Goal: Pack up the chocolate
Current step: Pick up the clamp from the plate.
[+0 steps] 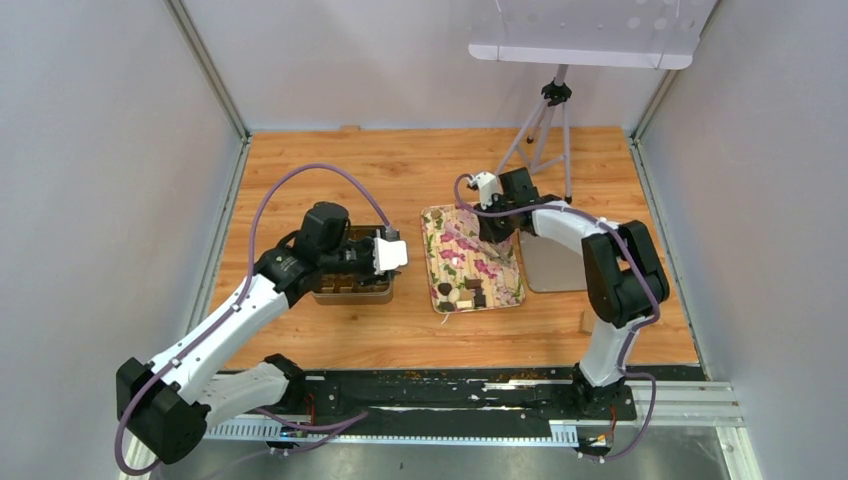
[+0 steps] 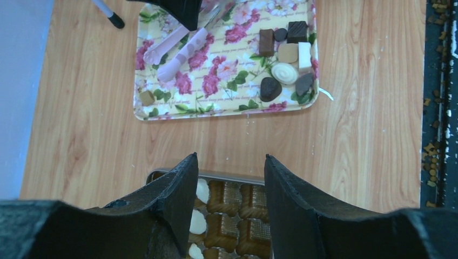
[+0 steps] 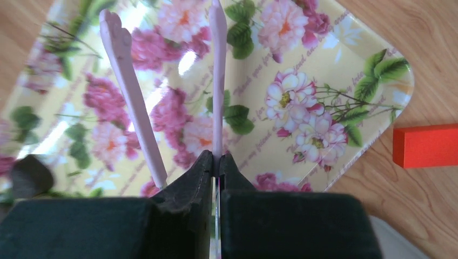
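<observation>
The chocolate (image 2: 285,53), several dark, cream and tan pieces, sits bunched at one corner of the floral tray (image 2: 232,91); in the top view that cluster (image 1: 463,292) is at the tray's (image 1: 470,215) near end. My right gripper (image 3: 217,157) is shut on one arm of the pink tongs (image 3: 217,81) over the tray's far end; the other arm (image 3: 129,86) stands free to the left. My left gripper (image 2: 229,157) hangs open and holds nothing above the metal box (image 2: 232,175), whose gold cells (image 2: 224,197) show a few white pieces (image 2: 201,190).
A small red block (image 3: 426,145) lies on the wood just off the tray. A tan cube (image 2: 147,97) sits alone on the tray. A grey flat plate (image 1: 552,268) lies right of the tray, and a tripod (image 1: 545,130) stands behind it.
</observation>
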Motion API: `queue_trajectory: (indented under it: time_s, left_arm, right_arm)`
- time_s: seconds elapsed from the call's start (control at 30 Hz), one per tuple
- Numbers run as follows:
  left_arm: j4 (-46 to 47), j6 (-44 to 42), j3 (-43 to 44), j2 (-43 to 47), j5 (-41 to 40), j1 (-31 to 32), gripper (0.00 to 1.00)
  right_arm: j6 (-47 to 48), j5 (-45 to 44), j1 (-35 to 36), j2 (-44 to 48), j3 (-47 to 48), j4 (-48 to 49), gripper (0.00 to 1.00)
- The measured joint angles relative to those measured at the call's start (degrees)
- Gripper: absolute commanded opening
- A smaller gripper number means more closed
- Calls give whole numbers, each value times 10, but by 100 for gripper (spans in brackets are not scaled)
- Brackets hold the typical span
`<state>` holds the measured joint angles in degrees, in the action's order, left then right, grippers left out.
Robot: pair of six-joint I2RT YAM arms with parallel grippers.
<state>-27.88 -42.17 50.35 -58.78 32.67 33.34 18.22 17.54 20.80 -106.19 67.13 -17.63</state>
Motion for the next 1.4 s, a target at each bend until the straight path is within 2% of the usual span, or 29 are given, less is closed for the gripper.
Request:
queue_trajectory:
  time_s: [0.17, 0.3, 0.53, 0.63, 1.0, 1.4]
  left_arm:
    - [39, 21, 0, -12, -5, 0, 57]
    - [52, 17, 14, -37, 7, 7, 57]
    - [20, -97, 91, -89, 6, 64, 57]
    - [2, -116, 124, -108, 0, 79, 55]
    - [-33, -79, 186, -155, 7, 79, 51]
    - [-56, -36, 200, -162, 6, 79, 52]
  right_arm:
    - [-61, 52, -2, 80, 0, -10, 0]
    - [-73, 79, 3, 161, -1, -19, 0]
    - [-50, 122, 10, 210, 0, -101, 0]
    - [-24, 126, 15, 219, 0, -141, 0]
    - [77, 146, 54, 329, -8, -189, 0]
    - [114, 144, 63, 333, -8, -198, 0]
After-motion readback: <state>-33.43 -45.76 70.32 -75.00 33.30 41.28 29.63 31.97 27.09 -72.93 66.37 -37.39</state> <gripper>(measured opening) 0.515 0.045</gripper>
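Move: The right hand already has the clamp by one arm, low over the plate; it is taken towards the left gripper, roughly 15 cm back, 17 cm left and 16 cm above. Chocolates lie about 13 cm back and 4 cm left of the right hand, the red block 8 cm ahead and 6 cm right. From the left hand the clamp's handles are some 15 cm ahead, 11 cm right and 17 cm below; the chocolate box is about 5 cm ahead, 10 cm left and equally low. Still pinching one arm of the clamp, the right hand lifts it some 18 cm up from the plate, steeply at first, then also carries it about 12 cm back and a little left towards the left gripper, turning roughly 25 degrees counter-clockwise. The left hand goes to meet the handles, about 7 cm right and 4 cm up, fingers staying half open; both then wait. ##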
